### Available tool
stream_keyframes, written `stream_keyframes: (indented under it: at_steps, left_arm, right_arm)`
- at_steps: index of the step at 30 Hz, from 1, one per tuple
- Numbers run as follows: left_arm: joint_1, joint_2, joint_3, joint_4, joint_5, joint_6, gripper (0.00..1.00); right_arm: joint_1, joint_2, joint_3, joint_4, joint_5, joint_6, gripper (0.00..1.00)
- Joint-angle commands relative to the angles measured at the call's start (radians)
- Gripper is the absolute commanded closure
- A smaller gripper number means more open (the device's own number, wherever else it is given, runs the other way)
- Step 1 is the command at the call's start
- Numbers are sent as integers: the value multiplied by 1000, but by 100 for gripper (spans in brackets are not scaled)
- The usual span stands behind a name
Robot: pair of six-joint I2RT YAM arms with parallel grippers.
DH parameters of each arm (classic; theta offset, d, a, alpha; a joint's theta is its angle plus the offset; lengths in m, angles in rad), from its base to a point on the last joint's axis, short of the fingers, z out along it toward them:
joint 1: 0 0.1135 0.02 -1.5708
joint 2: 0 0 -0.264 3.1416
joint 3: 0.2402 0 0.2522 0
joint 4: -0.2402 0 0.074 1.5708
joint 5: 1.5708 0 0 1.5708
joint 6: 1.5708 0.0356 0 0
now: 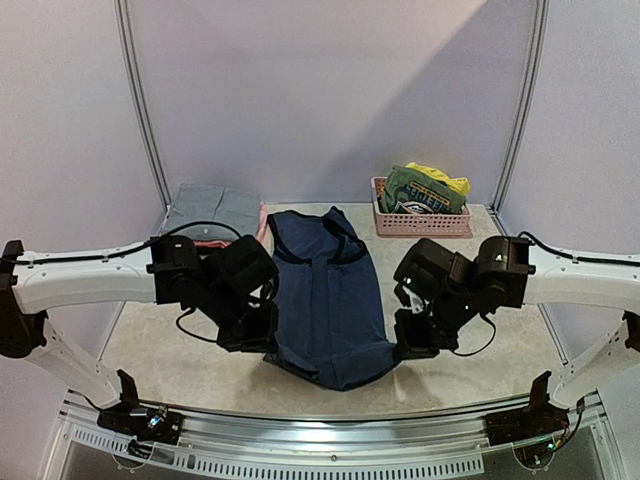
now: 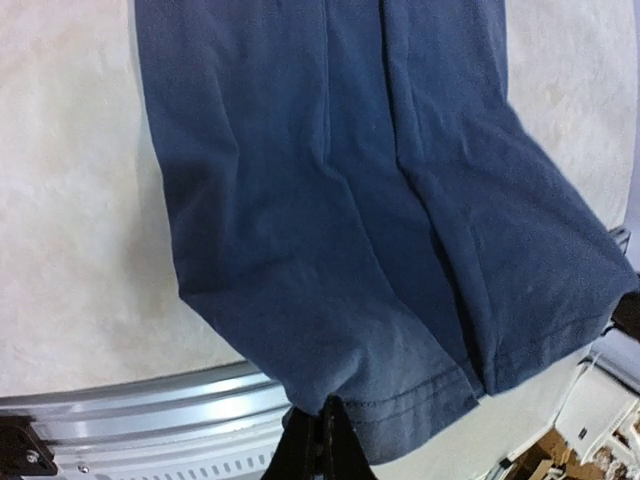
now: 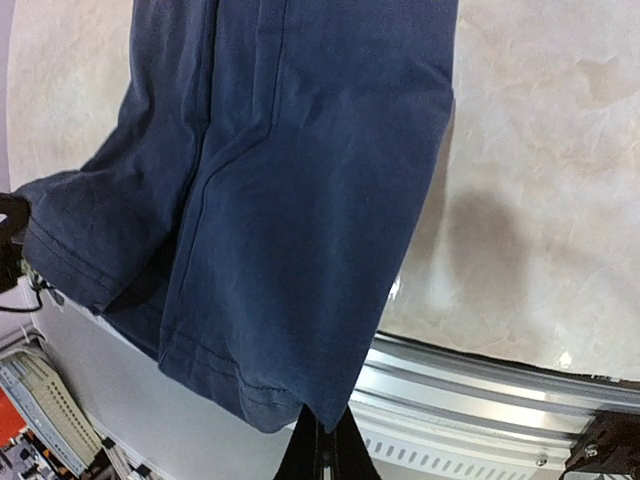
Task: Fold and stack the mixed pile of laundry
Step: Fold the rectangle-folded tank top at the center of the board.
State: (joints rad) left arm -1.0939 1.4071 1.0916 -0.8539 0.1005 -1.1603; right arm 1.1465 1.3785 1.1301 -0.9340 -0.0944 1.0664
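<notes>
A navy sleeveless top lies lengthwise down the middle of the table, neckline far, hem near. My left gripper is shut on the hem's left corner, and the wrist view shows the fabric pinched at the fingertips. My right gripper is shut on the hem's right corner, cloth pinched at its fingertips. The hem is lifted off the table between both grippers and sags in the middle. A grey folded garment lies at the far left with a pink piece beneath its near edge.
A pink slatted basket at the far right holds a green printed tee and a yellow piece. The table's metal front rail runs just below the lifted hem. Walls close off the back and sides.
</notes>
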Motion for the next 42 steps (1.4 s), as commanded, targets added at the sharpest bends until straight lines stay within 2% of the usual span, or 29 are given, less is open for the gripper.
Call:
stream_keyframes:
  at_steps: [1,10,19,42]
  left_arm:
    - [116,59,116,-96,-27,133,100]
    - [311,247,367,-175,39,391,100]
    - [415,361,516,-207,62,512,100]
    - [530,583,673,-173,49,618,100]
  right_arm:
    - [-107,37,94,-63,-7,-129,100]
    - [-228,268,367,-136,-22,-276,100]
    - [-327,415,534,-166,-21,-342,100]
    - [-514,691,726,-107,-166,-435,100]
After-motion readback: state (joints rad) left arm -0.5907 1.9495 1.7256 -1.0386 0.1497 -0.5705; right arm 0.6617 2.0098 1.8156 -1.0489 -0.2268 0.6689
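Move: Both my hands already hold the tank top's hem corners about 11 cm above the board. The neckline lies about 31 cm ahead and 10 cm right of my left hand, and about 31 cm ahead and 17 cm left of my right. The folded grey shirt's stack sits about 38 cm ahead and 17 cm left of my left hand; the basket stands some 37 cm ahead and 9 cm right of my right hand. With both grippers kept shut on the hem corners, I sweep the hem forward some 22 cm over the tank top's body towards the neckline, fast at first, then easing. My hands climb about 3 cm on the way out and sink by as much again as they near it, the wrists hardly turning. ##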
